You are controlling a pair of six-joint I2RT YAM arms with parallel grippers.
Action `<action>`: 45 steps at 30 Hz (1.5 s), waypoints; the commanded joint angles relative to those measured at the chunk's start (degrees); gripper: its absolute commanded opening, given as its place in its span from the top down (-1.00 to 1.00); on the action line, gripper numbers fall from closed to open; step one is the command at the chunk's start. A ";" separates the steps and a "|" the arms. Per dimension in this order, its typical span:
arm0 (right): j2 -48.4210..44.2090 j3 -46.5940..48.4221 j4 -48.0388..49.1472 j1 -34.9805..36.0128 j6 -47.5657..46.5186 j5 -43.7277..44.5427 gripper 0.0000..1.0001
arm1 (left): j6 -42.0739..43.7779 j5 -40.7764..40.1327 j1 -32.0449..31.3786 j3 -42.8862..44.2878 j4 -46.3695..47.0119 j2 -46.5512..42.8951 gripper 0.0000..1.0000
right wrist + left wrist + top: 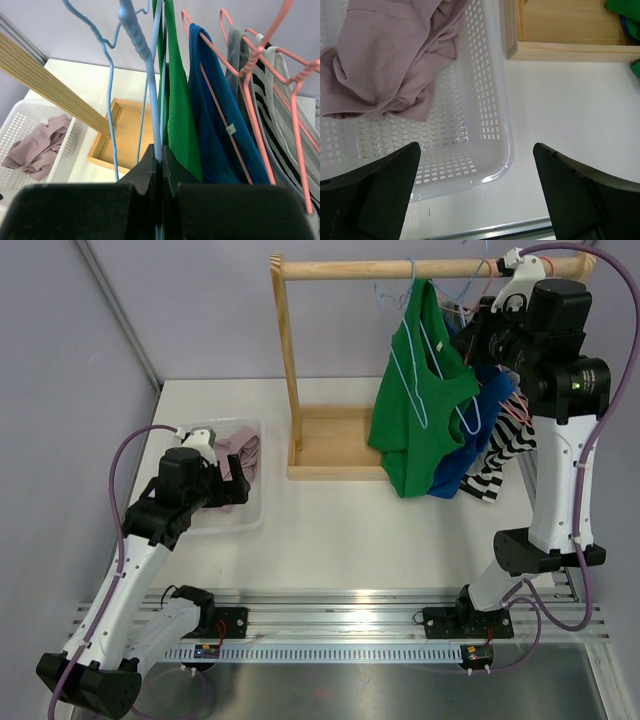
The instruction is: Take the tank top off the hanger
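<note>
The green tank top (410, 410) hangs on a light blue wire hanger (418, 380) from the wooden rail (400, 268). My right gripper (478, 332) is up at the rail beside it. In the right wrist view the right gripper (161, 152) is shut on the blue hanger wire (151, 100), with the green tank top (180, 100) just right of it. My left gripper (235, 480) is open and empty, low over the white basket (240, 520). In the left wrist view the left gripper (476, 150) stands over the basket's near right corner (502, 125).
A mauve garment (240, 452) lies in the basket, also in the left wrist view (385, 65). A blue top (470, 455) and a striped top (505, 450) hang on pink hangers (260, 65) right of the green one. The rack's wooden base tray (330, 440) stands behind.
</note>
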 commanded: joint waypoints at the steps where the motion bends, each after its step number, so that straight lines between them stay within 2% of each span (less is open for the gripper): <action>1: -5.64 1.07 1.69 -0.37 1.14 1.79 1.00 | 0.78 1.26 -0.25 -0.14 2.53 -0.33 -0.98; 5: -12.67 -6.73 -0.51 -0.28 1.14 1.97 1.00 | 0.86 1.61 -0.25 0.12 2.62 -0.68 -0.98; 12: -30.42 -34.65 -0.42 -0.37 3.07 2.41 1.00 | -0.01 9.07 -0.95 0.12 5.34 -3.66 -0.98; 15: -37.11 -44.85 -0.77 -0.37 2.99 -0.66 1.00 | -2.12 11.71 -2.62 0.91 7.28 -4.89 -0.98; 19: -44.04 -54.72 -0.87 0.07 3.25 -5.13 1.00 | -5.10 11.02 -6.57 1.53 9.73 -4.90 -0.98; 24: -47.49 -67.28 3.96 0.16 5.53 -20.59 1.00 | -10.73 2.95 -17.63 -0.23 16.31 -4.46 -0.98; 25: -47.15 -69.14 6.49 0.16 6.06 -25.84 1.00 | -11.52 1.36 -19.56 -0.67 17.55 -4.37 -0.98; 28: -46.27 -75.30 12.38 0.69 9.40 -31.77 1.00 | -13.81 -6.63 -26.86 -2.86 22.82 -4.11 -0.98; 32: -44.51 -76.19 14.77 8.31 12.38 -27.84 1.00 | -12.50 -18.13 -37.48 -3.92 28.01 -2.27 -0.98; 35: -41.53 -75.93 19.17 20.35 15.11 -22.12 1.00 | -9.95 -26.56 -42.77 -3.31 29.60 0.55 -0.98; 37: -39.33 -74.96 21.79 25.97 16.08 -18.26 1.00 | -9.42 -30.10 -43.66 -2.61 28.55 1.60 -0.98; 39: -38.71 -74.87 23.82 28.19 17.92 -15.01 1.00 | -9.77 -33.62 -43.93 -2.52 26.89 2.31 -0.98; 45: -37.74 -76.01 31.91 32.15 20.30 -16.04 1.00 | -10.03 -38.03 -44.11 -5.41 25.21 -0.23 -0.89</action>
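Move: Hanging on the hanger the right fingers already pinch, the green tank top is centred roughly 17 cm ahead of the left hand, 39 cm to its right and 4 cm higher; the white basket lies some 12 cm ahead and 8 cm left, 18 cm below that hand. From the right hand, the clear space wanted is about 22 cm back, 16 cm left and 22 cm down; the empty blue hanger is about 5 cm ahead, 9 cm left, and the blue tank top 2 cm ahead, 8 cm right. Keeping its pinch on the green top's hanger, the right arm draws back and down out of the rack, about 22 cm each way, then sweeps some 16 cm left, tipping the fingers down and turning counter-clockwise. The open left hand swings about 16 cm right and rises 5 cm, leaving the basket, then eases back slightly left as its fingers tip up, stopping close to the hanger's shoulder end. ##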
